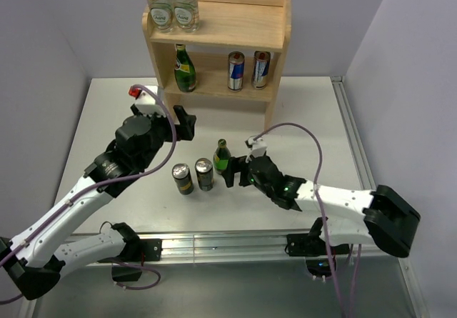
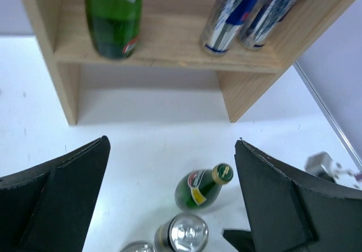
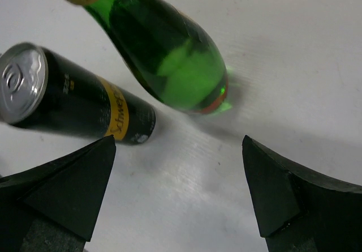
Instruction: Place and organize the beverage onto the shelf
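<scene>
The wooden shelf (image 1: 243,28) stands at the table's back. Two clear water bottles (image 1: 172,3) are on its top board. On its lower tier are a green bottle (image 1: 185,68) and two blue-silver cans (image 1: 248,70). On the table stand a small green bottle (image 1: 222,156) and two dark cans (image 1: 193,177). My left gripper (image 1: 184,123) hangs open above the table in front of the shelf, empty (image 2: 171,144). My right gripper (image 1: 235,170) is open just right of the small green bottle (image 3: 169,54), holding nothing (image 3: 178,141). Both dark cans stand left of that bottle.
A metal rail (image 1: 350,139) runs along the table's right edge, and grey walls close in the back and sides. The shelf's right side panel (image 2: 249,90) comes down to the table ahead of the left gripper. Cables loop over both arms.
</scene>
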You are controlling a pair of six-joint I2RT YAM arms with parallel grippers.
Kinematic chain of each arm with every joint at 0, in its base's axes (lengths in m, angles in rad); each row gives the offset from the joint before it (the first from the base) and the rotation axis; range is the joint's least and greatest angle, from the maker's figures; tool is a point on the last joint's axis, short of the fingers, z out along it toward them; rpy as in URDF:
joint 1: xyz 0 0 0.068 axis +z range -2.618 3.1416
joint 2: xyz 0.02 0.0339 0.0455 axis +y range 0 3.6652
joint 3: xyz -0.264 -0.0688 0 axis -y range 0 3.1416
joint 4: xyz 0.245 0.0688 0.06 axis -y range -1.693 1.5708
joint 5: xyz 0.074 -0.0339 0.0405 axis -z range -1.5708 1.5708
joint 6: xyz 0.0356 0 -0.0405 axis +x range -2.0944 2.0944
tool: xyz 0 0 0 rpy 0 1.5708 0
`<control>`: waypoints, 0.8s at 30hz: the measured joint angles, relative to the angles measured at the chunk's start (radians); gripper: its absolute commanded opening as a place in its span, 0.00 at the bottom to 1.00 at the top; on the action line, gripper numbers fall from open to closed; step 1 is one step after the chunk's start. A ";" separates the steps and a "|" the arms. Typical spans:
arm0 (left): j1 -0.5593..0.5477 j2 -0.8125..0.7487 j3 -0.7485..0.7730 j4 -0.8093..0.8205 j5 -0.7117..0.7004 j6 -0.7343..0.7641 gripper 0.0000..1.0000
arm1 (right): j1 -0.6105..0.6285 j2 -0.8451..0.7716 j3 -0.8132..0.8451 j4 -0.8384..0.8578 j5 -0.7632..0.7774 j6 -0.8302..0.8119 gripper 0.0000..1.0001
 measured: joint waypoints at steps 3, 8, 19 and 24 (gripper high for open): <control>-0.010 -0.049 -0.045 -0.036 -0.032 -0.038 0.99 | 0.000 0.133 0.067 0.051 0.004 -0.003 1.00; -0.068 -0.082 -0.085 -0.109 -0.104 -0.080 0.99 | -0.001 0.297 0.151 0.130 0.032 -0.014 1.00; -0.127 -0.173 -0.059 -0.252 -0.179 -0.108 0.99 | -0.036 0.498 0.181 0.294 0.093 -0.024 1.00; -0.127 -0.227 -0.052 -0.288 -0.205 -0.108 0.99 | -0.039 0.555 0.182 0.392 0.117 -0.038 0.84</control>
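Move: The standing green bottle is some 9 cm ahead of my right hand and 5 cm to its left, its middle roughly 4 cm lower. Of the two black cans, both about 5 cm below my right hand, the nearer is about 4 cm ahead and 11 cm left, the other some 2 cm ahead and 17 cm left. From my high left hand the bottle lies about 11 cm right, 2 cm ahead and 28 cm down. I reach my open right hand forward about 8 cm, veering left early on and sinking some 5 cm, until its fingers straddle the green bottle's body, one slipping in between it and the nearer can; only at the end do they start to close. Meanwhile my empty left hand backs off from the shelf about 6 cm and drifts left, dipping and then partly rising again. ##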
